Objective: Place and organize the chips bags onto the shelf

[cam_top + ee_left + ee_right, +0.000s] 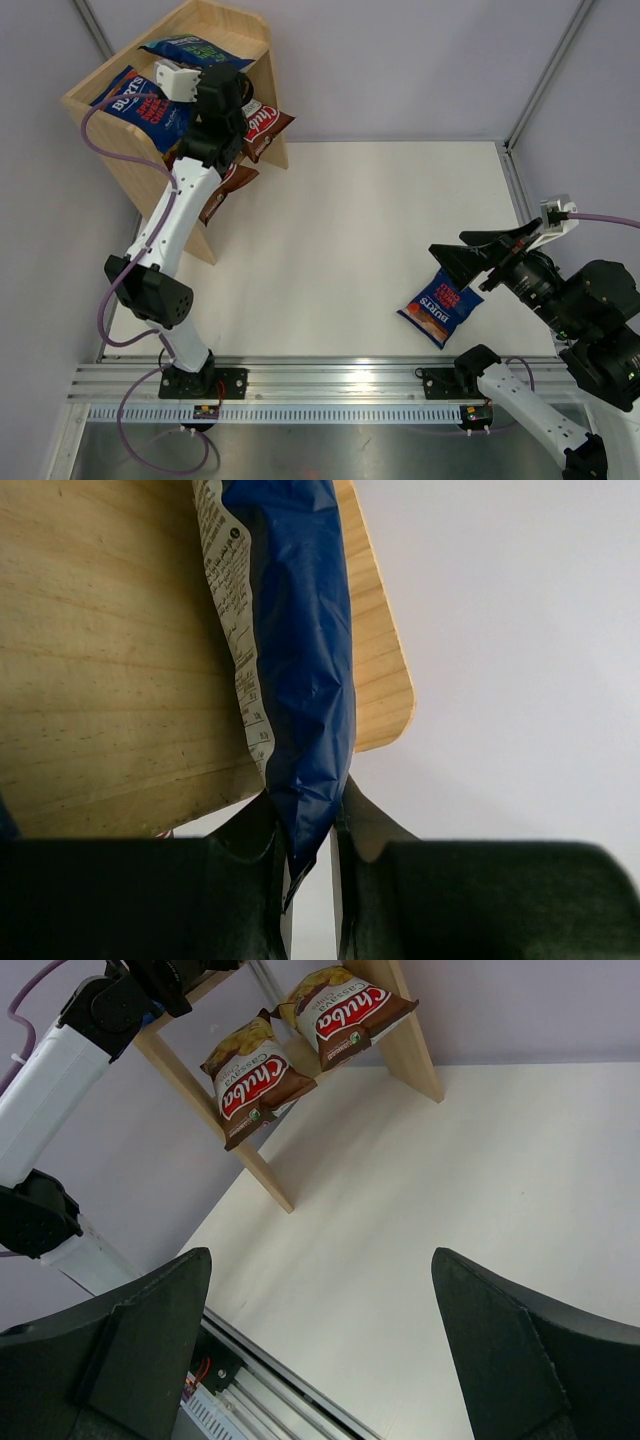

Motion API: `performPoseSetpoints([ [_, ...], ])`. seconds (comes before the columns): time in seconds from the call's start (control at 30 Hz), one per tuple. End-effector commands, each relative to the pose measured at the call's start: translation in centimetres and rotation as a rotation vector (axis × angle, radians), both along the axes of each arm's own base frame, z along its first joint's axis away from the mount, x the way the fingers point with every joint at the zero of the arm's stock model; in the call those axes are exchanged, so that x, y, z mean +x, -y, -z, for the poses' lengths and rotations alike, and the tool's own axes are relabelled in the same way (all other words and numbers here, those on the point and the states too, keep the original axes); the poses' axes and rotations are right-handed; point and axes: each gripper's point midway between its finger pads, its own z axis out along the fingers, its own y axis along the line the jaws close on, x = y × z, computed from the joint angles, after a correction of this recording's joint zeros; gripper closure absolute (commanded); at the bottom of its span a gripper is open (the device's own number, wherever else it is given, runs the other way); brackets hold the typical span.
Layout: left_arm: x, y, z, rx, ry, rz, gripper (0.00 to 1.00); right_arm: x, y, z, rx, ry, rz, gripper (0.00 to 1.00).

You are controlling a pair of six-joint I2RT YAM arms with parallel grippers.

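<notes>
The wooden shelf [125,165] stands at the table's far left corner. My left gripper [308,830] is over its top tier, shut on the edge of a blue Burts bag [300,660], which in the top view [195,50] lies toward the back. A second Burts bag [140,110] rests on the top tier's left. Two Chuba bags [350,1010] [250,1080] lie on the lower tier. A third Burts bag [440,305] lies on the table at the near right. Just above it, my right gripper [452,268] hangs open and empty.
A metal rail [330,375] runs along the near edge with both arm bases on it. Grey walls enclose the white table [360,230] at the back and sides. The left arm [60,1060] stretches up along the shelf's front.
</notes>
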Motion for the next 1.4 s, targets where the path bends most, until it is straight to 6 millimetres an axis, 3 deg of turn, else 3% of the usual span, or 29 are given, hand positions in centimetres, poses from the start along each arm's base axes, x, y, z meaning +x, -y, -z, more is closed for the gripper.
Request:
performPoseSetpoints([
  [0.0, -0.4, -0.3, -2.6, -0.022, 0.068, -0.03, 0.96, 0.0, 0.3, -0.6, -0.011, 0.034, 0.01, 0.0],
  [0.03, -0.4, -0.2, -1.8, -0.019, 0.054, -0.033, 0.96, 0.1, 0.2, -0.5, -0.013, 0.03, 0.01, 0.01],
  [0.5, -2.6, -2.0, -3.1, -0.028, 0.1, -0.073, 0.95, -0.5, 0.3, -0.9, -0.002, 0.028, -0.003, 0.01],
  [0.6, -1.5, -1.4, -3.7, -0.026, 0.109, -0.043, 0.95, -0.5, 0.1, -0.8, 0.009, 0.024, -0.011, 0.0],
  [0.8, 1.1, 0.4, -1.6, -0.052, 0.088, -0.009, 0.95, -0.9, 0.1, -1.0, 0.025, 0.034, -0.022, 0.01],
  [1.0, 3.5, 2.7, -1.3, -0.066, 0.112, 0.006, 0.95, -2.4, -0.2, -1.3, 0.08, 0.044, -0.073, 0.01],
  [1.03, 3.7, 2.8, -2.0, -0.072, 0.136, 0.005, 0.94, -2.7, -0.3, -1.5, 0.1, 0.042, -0.082, 0.01],
  [1.13, 5.0, 3.1, -1.1, -0.072, 0.133, -0.009, 0.93, -3.6, -0.6, -1.2, 0.121, 0.03, -0.122, 0.01],
  [1.37, 6.3, 3.2, -1.3, -0.064, 0.165, -0.036, 0.91, -4.6, -0.5, -0.7, 0.13, 0.015, -0.145, 0.01],
])
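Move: The left hand already holds the green-label bag by its near edge; the far right corner of the top shelf, where the bag goes, is about 14 cm ahead, straight on and 4 cm lower. The red-label bag lies roughly 16 cm to its left, 6 back, 5 below; the right-hand Chuba bag some 3 cm right, 3 back, 20 below. From the open right hand that corner is around 50 cm ahead, 43 left, 3 lower. Still pinching the green-label bag, left pushes 7 cm forward-right towards the far corner; right withdraws about 4 cm. ##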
